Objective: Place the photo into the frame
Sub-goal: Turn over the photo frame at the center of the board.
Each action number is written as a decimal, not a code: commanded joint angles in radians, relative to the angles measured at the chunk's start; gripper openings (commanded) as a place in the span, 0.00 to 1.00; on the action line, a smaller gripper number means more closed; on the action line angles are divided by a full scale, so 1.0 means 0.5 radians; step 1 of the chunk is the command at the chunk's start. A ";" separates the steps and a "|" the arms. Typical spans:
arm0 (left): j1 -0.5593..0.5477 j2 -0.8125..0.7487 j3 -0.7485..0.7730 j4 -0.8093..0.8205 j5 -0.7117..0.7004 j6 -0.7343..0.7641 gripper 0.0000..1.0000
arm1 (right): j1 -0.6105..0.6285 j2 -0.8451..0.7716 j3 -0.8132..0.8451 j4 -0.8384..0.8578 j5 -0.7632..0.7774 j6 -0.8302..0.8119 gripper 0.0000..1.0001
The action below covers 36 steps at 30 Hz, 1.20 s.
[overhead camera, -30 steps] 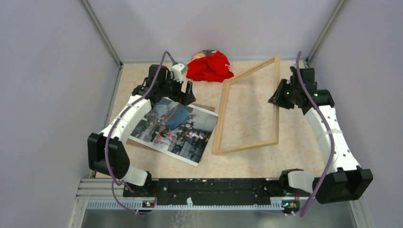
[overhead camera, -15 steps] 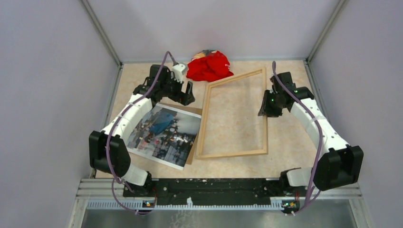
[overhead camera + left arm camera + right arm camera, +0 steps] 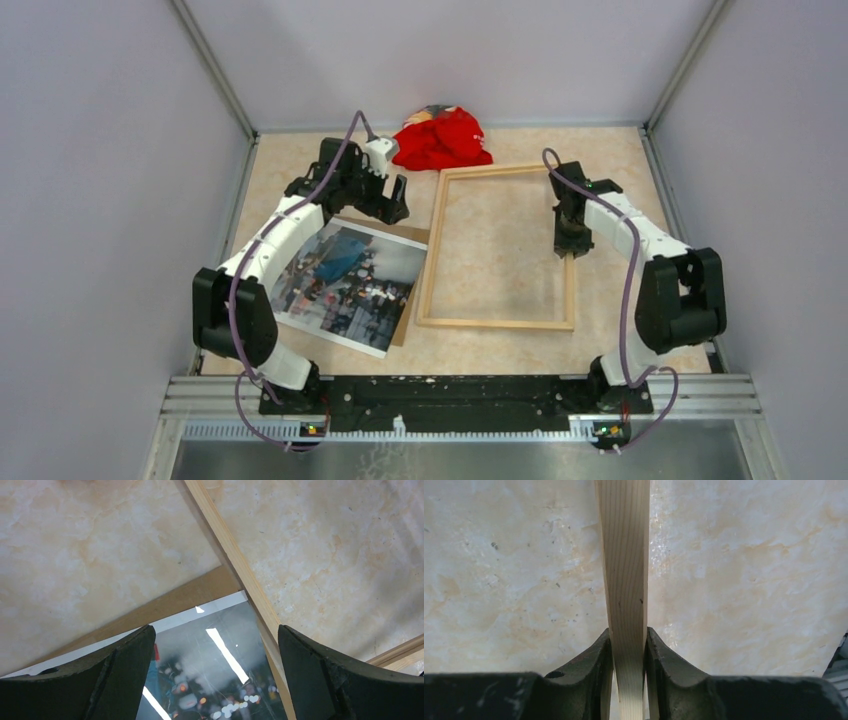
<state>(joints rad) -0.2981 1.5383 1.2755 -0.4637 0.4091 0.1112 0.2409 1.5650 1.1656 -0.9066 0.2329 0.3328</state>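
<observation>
The light-wood frame (image 3: 495, 323) is held with its right side a little above the table, to the right of the photo (image 3: 345, 282). My right gripper (image 3: 572, 243) is shut on the frame's right rail; in the right wrist view both fingers of this gripper (image 3: 628, 636) press the wooden rail (image 3: 624, 555). The glossy photo rests on a brown backing board (image 3: 412, 236). My left gripper (image 3: 385, 205) hangs open over the photo's far right corner. In the left wrist view the gripper (image 3: 214, 632) straddles the photo (image 3: 215, 675), holding nothing, with the frame's left rail (image 3: 239, 570) running just beside it.
A red cloth (image 3: 442, 140) lies bunched at the back wall, just beyond the frame's far rail. The backing board (image 3: 175, 600) pokes out past the photo's far edge. Grey walls close the table on three sides.
The right arm has swung the frame left and squared it up next to the photo. Photo and board slid slightly left early on. The left gripper has barely moved.
</observation>
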 commanded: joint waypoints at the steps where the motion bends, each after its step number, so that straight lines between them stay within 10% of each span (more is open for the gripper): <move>1: 0.001 -0.032 0.026 0.017 -0.052 0.030 0.99 | 0.019 0.123 0.105 0.045 0.293 -0.008 0.00; 21: 0.006 -0.112 0.027 -0.088 -0.040 0.103 0.99 | 0.021 0.107 0.236 0.156 0.062 0.115 0.74; 36: 0.638 0.172 0.244 -0.430 0.133 0.230 0.98 | 0.774 1.063 1.174 0.516 -0.370 0.497 0.70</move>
<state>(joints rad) -0.0460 1.5970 1.3499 -0.5865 0.4610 0.1822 0.6205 1.9736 1.6672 -0.6960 0.1272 0.5285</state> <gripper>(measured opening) 0.986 0.718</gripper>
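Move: The right hand pinches the photo frame's right bar, still a few centimetres off the board; the bar's resting place is about 4 cm below and 1 cm ahead, a couple of centimetres to the right. The frame's left bar lies roughly 28 cm left and 2 cm ahead, the photo some 47 cm left and 7 cm back, the red cloth 27 cm left and 30 cm ahead. From the left hand, the frame's middle is about 22 cm right, 6 cm back and 14 cm below. Keeping its pinch on the right bar, the right hand lowers it nearly 4 cm to the board, drifting slightly right and forward, then opens its fingers and lets go. It lifts clear and sweeps about 25 cm left and 9 cm forward over the frame towards the left bar, dipping again at the end. Late on, the open left hand swings some 9 cm left and a little forward, away from the frame. ##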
